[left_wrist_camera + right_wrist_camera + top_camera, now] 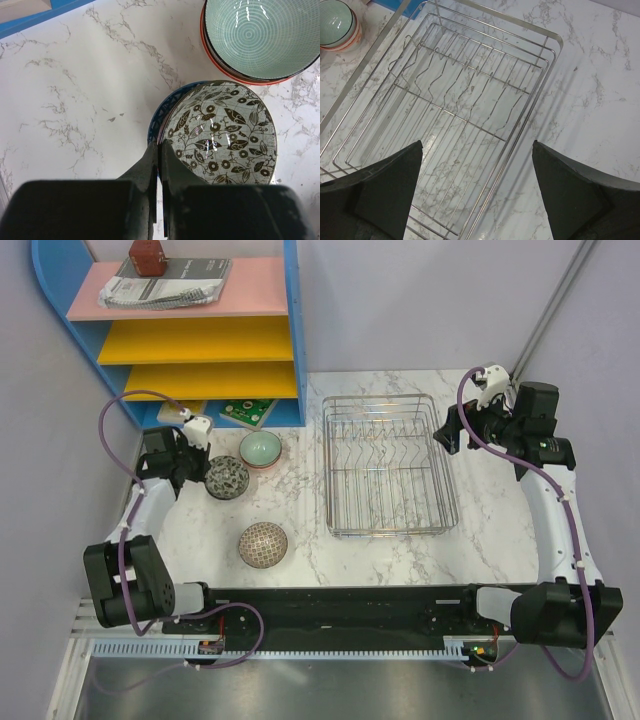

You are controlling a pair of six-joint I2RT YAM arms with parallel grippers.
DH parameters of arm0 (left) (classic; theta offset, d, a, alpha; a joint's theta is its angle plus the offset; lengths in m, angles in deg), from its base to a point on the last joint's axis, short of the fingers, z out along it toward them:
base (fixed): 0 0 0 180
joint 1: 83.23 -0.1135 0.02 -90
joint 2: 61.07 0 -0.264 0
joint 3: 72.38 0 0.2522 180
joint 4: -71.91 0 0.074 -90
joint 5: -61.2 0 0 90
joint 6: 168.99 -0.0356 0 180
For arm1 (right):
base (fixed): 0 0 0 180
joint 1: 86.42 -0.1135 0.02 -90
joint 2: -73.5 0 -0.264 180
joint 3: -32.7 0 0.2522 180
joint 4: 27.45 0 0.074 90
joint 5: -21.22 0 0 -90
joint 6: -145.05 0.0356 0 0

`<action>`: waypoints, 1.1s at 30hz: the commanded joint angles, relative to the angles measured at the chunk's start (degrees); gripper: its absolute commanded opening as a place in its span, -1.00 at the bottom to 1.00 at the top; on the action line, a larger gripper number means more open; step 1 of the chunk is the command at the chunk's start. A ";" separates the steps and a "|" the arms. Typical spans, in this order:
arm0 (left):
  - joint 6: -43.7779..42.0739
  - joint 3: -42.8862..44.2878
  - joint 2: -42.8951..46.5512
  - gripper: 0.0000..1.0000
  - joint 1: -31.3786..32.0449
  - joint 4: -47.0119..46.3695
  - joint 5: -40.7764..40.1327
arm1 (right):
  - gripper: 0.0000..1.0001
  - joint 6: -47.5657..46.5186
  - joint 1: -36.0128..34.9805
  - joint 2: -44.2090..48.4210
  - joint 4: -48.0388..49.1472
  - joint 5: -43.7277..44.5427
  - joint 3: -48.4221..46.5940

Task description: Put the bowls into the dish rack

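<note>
My left gripper (160, 146) is shut on the near rim of a bowl with a dark leaf pattern (222, 135), one finger inside and one outside. A blue patterned edge (159, 114) shows at that bowl's left side. The same bowl (228, 478) sits left of centre, with the left gripper (205, 468) at its left edge. Behind it a pale green bowl (261, 447) (260, 35) is stacked on a red-rimmed one. A beige mesh bowl (263, 544) stands nearer the front. The chrome dish rack (331, 470) (547, 75) holds nothing. My right gripper (450, 430) (477, 145) hangs open over the rack's right side.
A blue shelf unit (292, 330) with pink and yellow shelves stands at the back left, holding a notebook (165, 285) and a brown block (148, 254). A green printed item (247, 411) lies at its foot. A grey pole (550, 310) leans at the back right.
</note>
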 commanded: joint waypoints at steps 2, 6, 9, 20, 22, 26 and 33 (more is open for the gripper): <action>-0.54 4.74 4.04 -0.96 -0.11 2.95 4.46 | 0.96 0.64 -0.40 -0.64 1.42 -1.59 -0.78; -0.27 7.38 6.94 -0.96 -0.11 5.24 7.36 | 0.96 1.26 -1.01 -1.34 0.98 -3.08 -1.40; 0.61 10.02 8.79 -0.96 -0.02 7.35 8.86 | 0.96 1.61 -1.62 -1.87 0.72 -3.53 -2.10; 5.61 18.98 8.62 -0.96 3.75 10.16 16.24 | 0.96 9.15 -5.84 -5.04 2.63 -16.51 -4.92; 6.41 20.83 7.92 -0.96 7.26 9.90 15.63 | 0.96 11.44 -7.24 -5.39 4.48 -18.46 -4.57; 7.73 23.38 5.63 -0.96 15.52 8.06 12.29 | 0.96 17.85 -10.05 -6.27 12.55 -22.33 -2.99; 9.22 29.61 -0.16 -0.96 29.23 5.16 7.72 | 0.96 27.70 -14.11 -11.01 24.16 -27.87 0.44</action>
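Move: The floral bowl is already in my left hand, pinched at its left rim just above the blue bowl, whose middle lies about 6 cm right, 3 cm ahead and 8 cm below. The dish rack's middle is some 52 cm right and 7 cm ahead of this hand; the green bowl is about 15 cm right and 12 cm ahead. From my empty right hand, the floral bowl lies roughly 58 cm left, 2 cm ahead and 17 cm lower, and the rack's middle 11 cm left, 8 cm ahead and 24 cm below. Keeping my pinch on the floral bowl's rim, I lift it with my left hand off the blue bowl, mostly straight up at first, then sweep right towards the rack, about 16 cm up and 19 cm right in all, turning some 30 degrees clockwise. Meanwhile my wide-open right hand swings about 13 cm left over the rack towards the bowl, rolling its left side up and turning counter-clockwise. ##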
